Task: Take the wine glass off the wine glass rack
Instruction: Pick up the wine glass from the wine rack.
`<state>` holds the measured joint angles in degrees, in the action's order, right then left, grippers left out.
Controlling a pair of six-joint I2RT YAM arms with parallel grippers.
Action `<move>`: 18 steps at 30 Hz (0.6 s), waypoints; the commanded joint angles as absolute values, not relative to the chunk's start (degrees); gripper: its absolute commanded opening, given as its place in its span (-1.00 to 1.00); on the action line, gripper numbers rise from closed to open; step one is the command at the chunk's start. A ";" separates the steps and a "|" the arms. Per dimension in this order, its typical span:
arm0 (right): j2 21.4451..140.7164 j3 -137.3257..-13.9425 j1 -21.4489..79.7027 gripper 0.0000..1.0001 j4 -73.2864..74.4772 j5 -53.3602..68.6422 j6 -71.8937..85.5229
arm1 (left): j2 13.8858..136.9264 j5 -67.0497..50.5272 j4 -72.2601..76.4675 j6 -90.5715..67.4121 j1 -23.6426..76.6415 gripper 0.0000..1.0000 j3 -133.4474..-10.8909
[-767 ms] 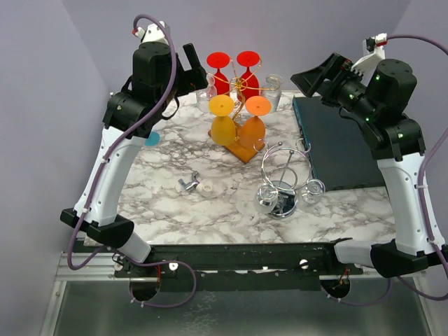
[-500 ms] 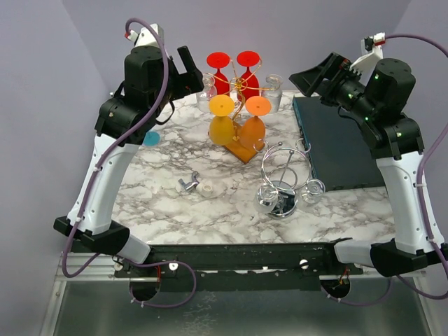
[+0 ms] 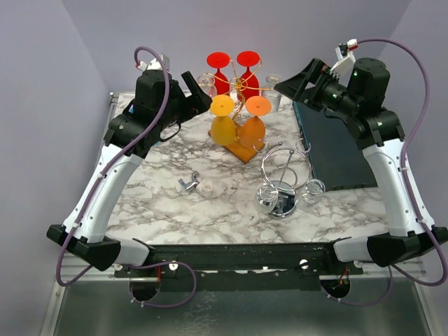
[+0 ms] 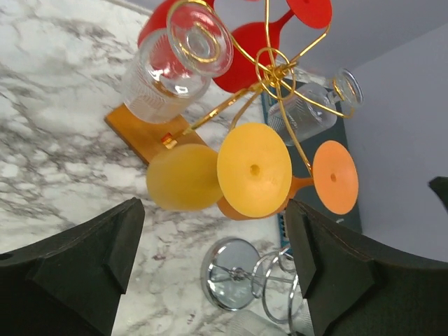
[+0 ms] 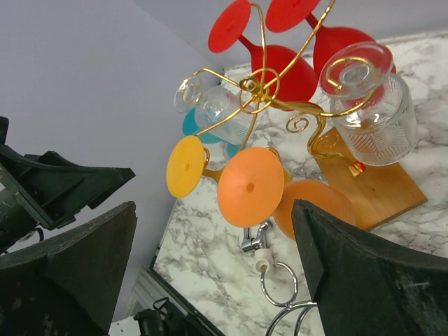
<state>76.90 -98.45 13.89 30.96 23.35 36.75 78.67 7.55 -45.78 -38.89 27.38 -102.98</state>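
The gold wire wine glass rack (image 3: 240, 84) stands on a wooden base (image 3: 241, 150) at the back of the marble table. Hanging upside down on it are two red glasses (image 3: 218, 70), a yellow one (image 3: 223, 126), an orange one (image 3: 253, 129) and clear ones (image 3: 273, 91). My left gripper (image 3: 199, 91) hovers open just left of the rack. In its wrist view (image 4: 213, 269) the yellow glass (image 4: 253, 170) hangs beyond the fingertips, untouched. My right gripper (image 3: 290, 82) is open just right of the rack. In its wrist view (image 5: 213, 273) it faces the orange glass (image 5: 250, 187).
A chrome wire stand (image 3: 280, 185) sits at the front right of the rack, with two clear glasses hanging on it. A dark mat (image 3: 336, 143) covers the table's right side. A small chrome fitting (image 3: 189, 184) and a white knob (image 3: 205, 189) lie in the middle.
Both arms have swung inward toward the rack: the left gripper moved right and lower, the right gripper moved left. All glasses still hang on the rack.
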 commanded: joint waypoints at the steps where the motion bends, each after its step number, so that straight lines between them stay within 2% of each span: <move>1: 78.30 -97.20 15.11 0.99 28.85 27.66 38.79 | 75.69 0.31 -38.24 -48.06 27.42 0.71 -96.49; 7: 78.48 -96.08 16.23 0.99 27.82 27.14 39.75 | 74.11 -4.85 -29.91 -56.89 27.33 0.48 -87.15; 18: 77.51 -94.58 16.25 1.00 27.43 26.37 40.26 | 71.21 -7.49 -16.50 -65.14 26.89 0.24 -76.38</move>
<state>79.07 -95.42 16.08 29.10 25.47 39.72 73.43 -5.13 -24.34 -61.12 27.35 -78.54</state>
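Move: Ahead by only 2 cm or so and about 8 cm to the right of the left hand hangs the yellow wine glass upside down, its middle roughly 13 cm lower. The orange glass hangs about 10 cm right of it, level with it, and a clear glass some 7 cm farther out and 5 cm left of it. From the right hand the yellow glass lies about 17 cm left, 1 cm ahead and 17 cm lower. Sinking about 6 cm and going 5 cm to the right, the left hand closes in on the yellow glass's upturned base, rolling some 25 degrees so its left side drops while the fingers narrow from nearly wide open to about two thirds; contact can't be seen. The right hand, still wide open, eases about 2.5 cm down and as much left towards the rack, then all but stops. ##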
